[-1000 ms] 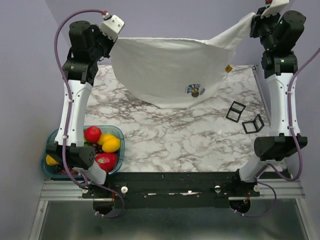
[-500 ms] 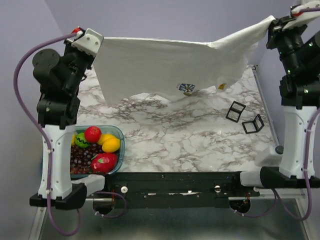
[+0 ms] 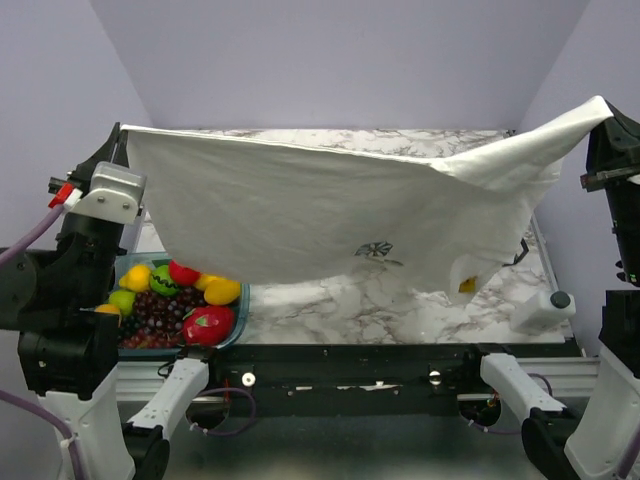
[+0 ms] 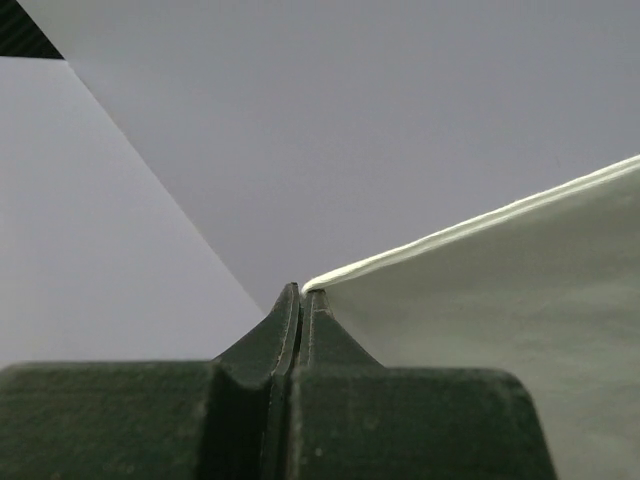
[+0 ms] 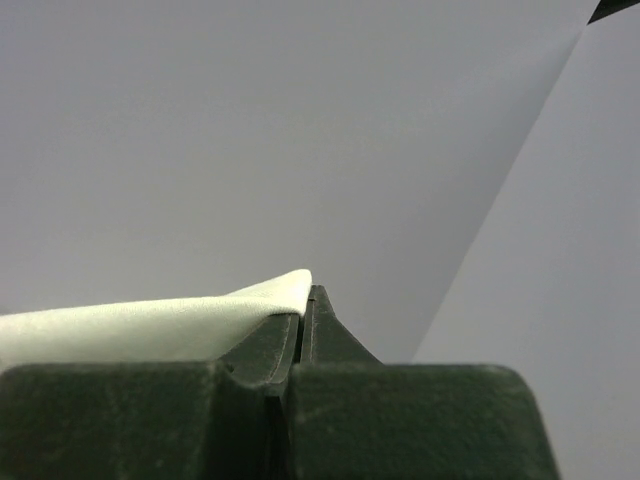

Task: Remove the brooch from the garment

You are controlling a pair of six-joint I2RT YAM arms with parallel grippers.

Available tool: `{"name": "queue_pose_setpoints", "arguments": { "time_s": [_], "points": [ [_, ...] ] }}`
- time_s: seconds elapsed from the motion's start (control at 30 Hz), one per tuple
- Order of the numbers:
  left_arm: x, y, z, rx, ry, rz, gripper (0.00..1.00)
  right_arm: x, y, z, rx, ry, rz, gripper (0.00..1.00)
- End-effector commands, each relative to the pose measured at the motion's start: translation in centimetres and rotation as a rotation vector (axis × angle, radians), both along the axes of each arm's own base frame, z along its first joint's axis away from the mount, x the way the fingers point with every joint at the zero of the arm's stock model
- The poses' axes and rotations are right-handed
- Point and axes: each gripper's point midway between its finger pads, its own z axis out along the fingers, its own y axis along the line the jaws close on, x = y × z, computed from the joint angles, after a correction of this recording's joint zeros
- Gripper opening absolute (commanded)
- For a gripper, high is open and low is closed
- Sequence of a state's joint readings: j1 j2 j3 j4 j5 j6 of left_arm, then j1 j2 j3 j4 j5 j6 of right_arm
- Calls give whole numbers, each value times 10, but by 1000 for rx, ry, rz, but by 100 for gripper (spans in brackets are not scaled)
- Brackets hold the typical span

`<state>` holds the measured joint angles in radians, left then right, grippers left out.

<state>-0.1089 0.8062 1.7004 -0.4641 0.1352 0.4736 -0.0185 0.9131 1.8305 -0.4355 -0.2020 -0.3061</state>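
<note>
The white garment [image 3: 300, 205] hangs spread out in the air between my two grippers, high above the table. My left gripper [image 3: 122, 133] is shut on its left corner, and my right gripper [image 3: 603, 108] is shut on its right corner. The garment's print shows only as a faint grey flower shape through the cloth, low in the middle. A separate yellow piece, likely the brooch, shows near the hanging lower right fold. In the left wrist view the shut gripper [image 4: 302, 292] pinches the cloth edge [image 4: 500, 330]. In the right wrist view the shut gripper [image 5: 305, 295] pinches a cloth corner [image 5: 150, 325].
A blue bowl [image 3: 242, 292] of toy fruit and grapes stands at the table's near left, partly under the cloth. The marble table [image 3: 400, 305] shows below the garment's lower edge. Purple walls stand close behind and at both sides.
Both arms have risen and swung toward the camera, lifting the already stretched garment higher. The print's coloured face no longer shows, only its shape through the cloth.
</note>
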Motion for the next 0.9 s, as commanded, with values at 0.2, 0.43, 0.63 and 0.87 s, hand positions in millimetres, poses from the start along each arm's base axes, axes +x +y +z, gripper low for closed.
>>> {"name": "queue_pose_setpoints", "arguments": {
  "time_s": [0.2,0.43,0.63,0.87],
  "points": [
    [21,-1,-1,27,-5,13,0,4,1,27,39,-36,19,0],
    [139,-12,-69,83,175,24,0,100,11,-26,-17,85,71,1],
    [263,-21,-173,145,407,38,0,226,20,-126,-29,301,124,1],
    [388,-25,-288,202,695,73,0,360,32,-278,-94,591,108,1]
  ]
}}
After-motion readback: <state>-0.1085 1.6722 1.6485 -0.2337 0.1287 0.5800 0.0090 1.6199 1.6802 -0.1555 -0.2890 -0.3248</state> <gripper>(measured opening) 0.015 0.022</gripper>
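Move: Both hands hold the white garment up by its top corners; the bare far strip of table lies about 38 cm straight ahead of each and some 60 cm below. From the left hand, the fruit bin is level, 11 cm left and 56 below. From the right hand, the blue flower print hangs 10 cm ahead, 22 left; the yellow patch 4 ahead, 2 left; the black stand sits 13 ahead, 11 right. Still pinching the garment's two upper corners with shut fingers, both hands ease back and up a couple of centimetres, then swing forward together, fast and ever more steeply down. They travel a little over 30 cm out and some 25 cm down towards the far strip of table, while both wrists tip the fingers down by about 35 degrees. ##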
